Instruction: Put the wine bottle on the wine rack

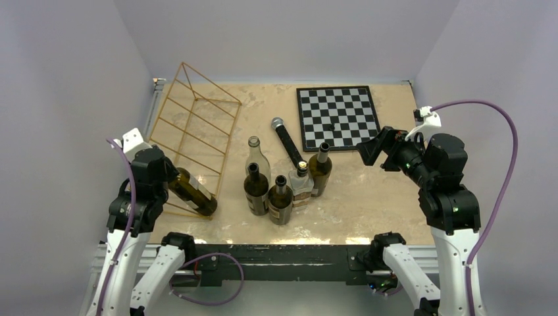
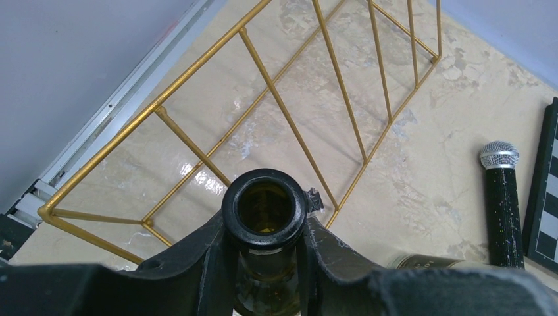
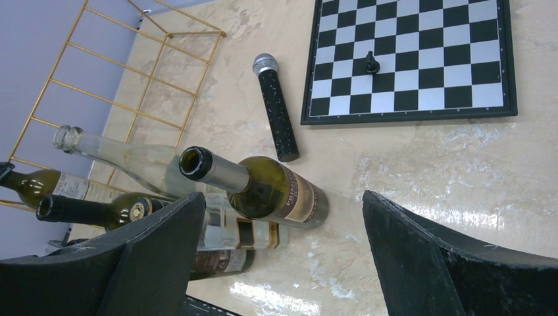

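My left gripper [image 1: 168, 176] is shut on the neck of a dark green wine bottle [image 1: 194, 193]. The bottle is tilted, with its body at the near end of the gold wire wine rack [image 1: 212, 83]. Whether it rests on the bars I cannot tell. In the left wrist view the bottle's open mouth [image 2: 264, 209] sticks out between my fingers, and the wine rack [image 2: 283, 110] stretches away beyond it. My right gripper [image 1: 372, 150] hovers open at the right, near the chessboard. Nothing is between its fingers [image 3: 281, 197].
Several bottles [image 1: 283, 187] stand clustered at mid-table, one of clear glass [image 1: 255, 157]. A black microphone [image 1: 287, 139] lies behind them. At the back right is a chessboard [image 1: 337, 117] with one dark piece [image 3: 371, 62] on it. Walls close in on both sides.
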Motion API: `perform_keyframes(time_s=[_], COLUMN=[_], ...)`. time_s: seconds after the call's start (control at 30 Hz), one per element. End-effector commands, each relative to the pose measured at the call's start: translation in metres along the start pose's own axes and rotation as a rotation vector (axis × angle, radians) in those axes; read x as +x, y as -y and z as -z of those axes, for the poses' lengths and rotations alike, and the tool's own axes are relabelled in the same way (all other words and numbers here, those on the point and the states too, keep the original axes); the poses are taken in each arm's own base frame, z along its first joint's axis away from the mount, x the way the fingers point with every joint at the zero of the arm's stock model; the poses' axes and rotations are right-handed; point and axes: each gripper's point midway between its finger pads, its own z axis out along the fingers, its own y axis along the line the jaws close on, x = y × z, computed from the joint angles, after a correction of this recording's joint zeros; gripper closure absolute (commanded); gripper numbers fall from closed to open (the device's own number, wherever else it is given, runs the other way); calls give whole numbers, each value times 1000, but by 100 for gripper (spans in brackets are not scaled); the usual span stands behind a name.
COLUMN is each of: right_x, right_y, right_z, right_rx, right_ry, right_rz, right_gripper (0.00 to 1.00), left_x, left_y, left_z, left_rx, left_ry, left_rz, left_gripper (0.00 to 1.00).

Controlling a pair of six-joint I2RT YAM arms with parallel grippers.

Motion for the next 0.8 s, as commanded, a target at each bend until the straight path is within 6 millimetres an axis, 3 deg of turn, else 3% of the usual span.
perform_keyframes(time_s=[0.0, 0.2, 0.43, 0.57, 0.77], right_x=[-6, -6, -6, -6, -5], right_y=[3, 1, 1, 0, 0], right_z=[-4, -5, -8, -9, -7], right_rx=[9, 0, -1, -6, -3], right_ry=[22, 16, 9, 6, 10], right_rz=[12, 6, -2, -8, -8], right_gripper=[6, 6, 6, 7, 7], left_x=[-5, 6, 16, 18, 23], left_y=[0, -24, -50, -52, -61], left_z=[-5, -10, -10, -14, -14], left_rx=[-28, -145, -290, -304, -366], left_ry=[36, 53, 64, 76, 71], left_rz=[86, 115, 165, 174, 195], left_gripper=[85, 69, 68, 68, 58])
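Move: My left hand holds the wine bottle by its neck, the bottle slanting down to my right over the rack. The wine rack's nearest slot lies almost under this hand, about 11 cm down, 2 cm left and 1 cm back; its raised rail is some 10 cm left, level, 6 cm lower. The dark bottle stands about 26 cm right and 4 cm back, the clear bottle 26 cm right and 5 cm ahead. From my right hand the slot is roughly 57 cm left, 4 cm back, 20 cm below. I swing the bottle's neck over towards the rack's raised rail, carrying my left hand about 4 cm left while sinking a good 2 cm and drawing slightly back, and turning the wrist some 20 degrees counter-clockwise. My fingers keep round the neck, and only at the very end does their squeeze begin to ease. ##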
